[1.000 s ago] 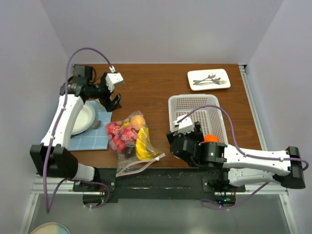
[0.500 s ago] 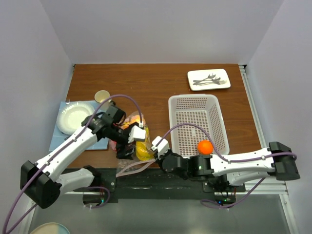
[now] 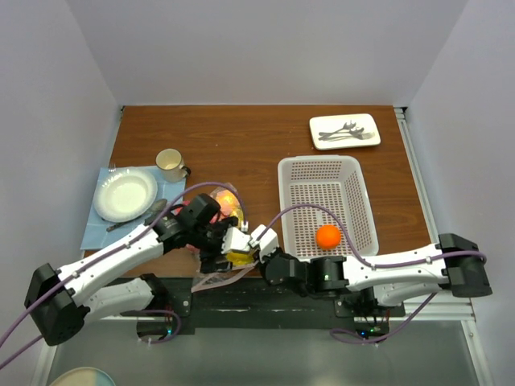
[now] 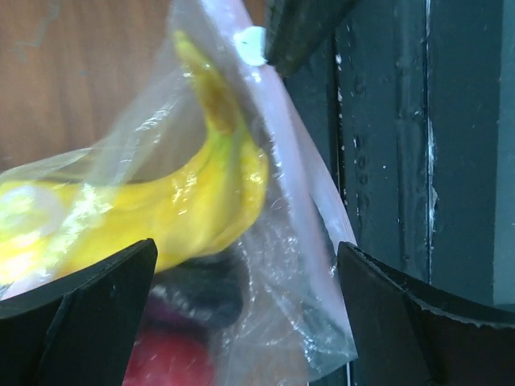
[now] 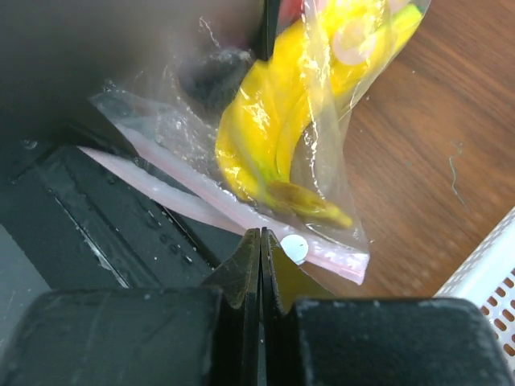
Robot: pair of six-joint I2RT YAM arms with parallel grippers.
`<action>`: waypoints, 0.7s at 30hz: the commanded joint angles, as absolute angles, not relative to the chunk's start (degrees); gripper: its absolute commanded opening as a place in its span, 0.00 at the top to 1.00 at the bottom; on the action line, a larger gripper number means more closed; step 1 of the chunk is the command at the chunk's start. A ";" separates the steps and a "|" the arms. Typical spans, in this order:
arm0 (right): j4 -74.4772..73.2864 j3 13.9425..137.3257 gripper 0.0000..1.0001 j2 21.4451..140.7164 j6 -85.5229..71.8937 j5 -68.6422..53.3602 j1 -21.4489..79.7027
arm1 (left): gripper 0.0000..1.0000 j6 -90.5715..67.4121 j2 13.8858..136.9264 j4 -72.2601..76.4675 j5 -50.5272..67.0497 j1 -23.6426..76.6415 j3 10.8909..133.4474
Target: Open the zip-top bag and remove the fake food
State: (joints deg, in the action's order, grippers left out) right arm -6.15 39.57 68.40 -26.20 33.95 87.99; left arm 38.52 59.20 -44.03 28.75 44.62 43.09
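The clear zip-top bag [image 3: 228, 199] lies near the table's front edge with fake food inside: a yellow banana [image 4: 161, 209], a red piece [image 4: 169, 358] and a dark piece. My left gripper [image 4: 249, 297] is open, its fingers [image 4: 88, 314] straddling the bag's lower corner. My right gripper [image 5: 261, 235] is shut, tips pinched on the bag's pink zip strip [image 5: 161, 189] beside a white dot. In the top view both grippers, left [image 3: 216, 256] and right [image 3: 249, 251], meet over the bag. An orange ball [image 3: 327, 236] lies in the white basket [image 3: 319, 167].
A beige mug [image 3: 169, 165] and a white plate [image 3: 125, 195] on a blue cloth sit at the left. A white tray [image 3: 344, 131] with cutlery is at the back right. The black base rail [image 4: 386, 161] runs just beside the bag.
The right gripper moved left and shut on the bag's zip strip. The left arm swung from the mug down over the bag.
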 commanded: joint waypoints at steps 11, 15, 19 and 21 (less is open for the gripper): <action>-8.35 34.98 1.00 59.76 -31.82 35.33 88.15 | 0.00 33.05 64.86 -34.29 19.79 53.78 38.68; -8.61 35.16 1.00 60.12 -32.17 34.54 88.07 | 0.00 32.87 66.44 -29.71 12.59 55.28 35.95; -7.74 34.63 1.00 60.47 -31.90 32.96 88.15 | 0.25 36.12 69.69 -28.21 8.36 56.86 35.51; -6.95 34.63 1.00 61.08 -31.64 31.65 88.24 | 0.50 36.82 72.94 -29.09 7.21 56.87 37.34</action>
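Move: The zip-top bag's lip, held up at the right fingertips, crosses just below the open left fingers: the part they close over lies about 3 cm right of the left hand, 1 cm back and 4 cm down. The lip's white slider is roughly 7 cm right of that hand, level in depth and height. The banana lies some 5 cm ahead, 2 right and 6 below. From the right hand, the part aimed at is about 6 cm left, 1 back and 5 down. Over the bag's lip and the banana end beneath it, the left hand sinks about 5 cm and edges 2 cm right, easing back slightly and then forward again. Its fingers tip some 10 degrees steeper and swing slightly forward, starting to close around the lip, roughly a third of the way. The right hand, fingers kept shut, draws a couple of centimetres right. ##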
